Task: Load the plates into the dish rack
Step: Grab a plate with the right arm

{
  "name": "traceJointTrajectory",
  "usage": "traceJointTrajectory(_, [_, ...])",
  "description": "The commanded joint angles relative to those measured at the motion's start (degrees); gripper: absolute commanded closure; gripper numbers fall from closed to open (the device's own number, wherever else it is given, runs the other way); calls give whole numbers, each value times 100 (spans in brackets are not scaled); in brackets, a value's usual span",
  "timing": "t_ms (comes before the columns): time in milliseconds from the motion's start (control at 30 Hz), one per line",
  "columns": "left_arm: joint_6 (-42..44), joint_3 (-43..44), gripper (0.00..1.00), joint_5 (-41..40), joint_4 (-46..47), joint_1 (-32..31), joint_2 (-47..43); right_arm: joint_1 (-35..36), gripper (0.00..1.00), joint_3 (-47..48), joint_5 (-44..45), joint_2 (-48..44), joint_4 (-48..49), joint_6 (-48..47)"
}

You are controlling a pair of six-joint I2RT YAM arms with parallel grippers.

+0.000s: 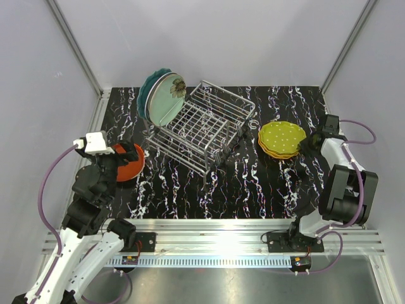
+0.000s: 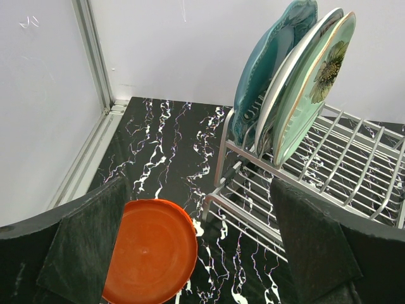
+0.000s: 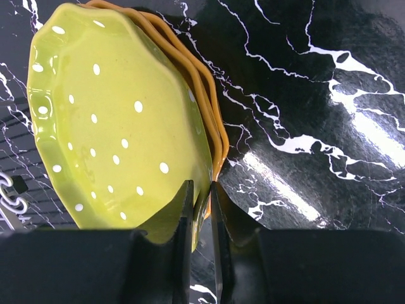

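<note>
The wire dish rack [image 1: 205, 126] stands mid-table; at its left end a teal plate [image 2: 269, 69], a cream plate [image 2: 296, 76] and a mint green flowered plate [image 2: 319, 82] stand upright. A red-orange plate [image 2: 152, 250] lies flat left of the rack, below my left gripper [image 2: 199, 240], whose jaws stand wide open over it without touching it. At the right a yellow-green dotted plate [image 3: 114, 120] tops a stack of orange plates [image 3: 209, 95]. My right gripper [image 3: 201, 187] pinches the yellow-green plate's right rim, one finger above, one below.
White walls with metal corner posts [image 1: 76, 47] close in the black marbled table [image 1: 253, 183] on three sides. The rack's right part [image 1: 221, 114] holds no plates. An aluminium rail [image 1: 215, 231] runs along the near edge by the arm bases.
</note>
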Motion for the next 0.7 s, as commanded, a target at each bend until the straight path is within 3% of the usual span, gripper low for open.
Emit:
traceJointTrajectory(0, [-7,94,1,-83,172,-37,14,-44,100,286,-333,-289,-54,-12])
traceJointTrajectory(667, [-139,164,1,-13,66,-318,32,-53,100,93,-975,-1466,-133,823])
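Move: The right hand already pinches the yellow plate by its right rim; the plate's middle is about 8 cm to the hand's left and 3 cm farther out, roughly at hand height. The dish rack it is bound for stands some 40 cm left, 6 cm farther out and 5 cm higher. Orange plates lie beneath the yellow one, 9 cm left, 2 cm ahead, 3 cm down. From the left hand the rack lies about 19 cm ahead, 22 right, 22 below. Keeping its pinch on the yellow plate's right rim, the right hand hoists that rim off the orange plates: barely stirring at first, then climbing faster to about 6 cm, easing a couple of centimetres left, towards the rack. The wrist tips the fingers up by some 10 degrees while the grip stays shut. ##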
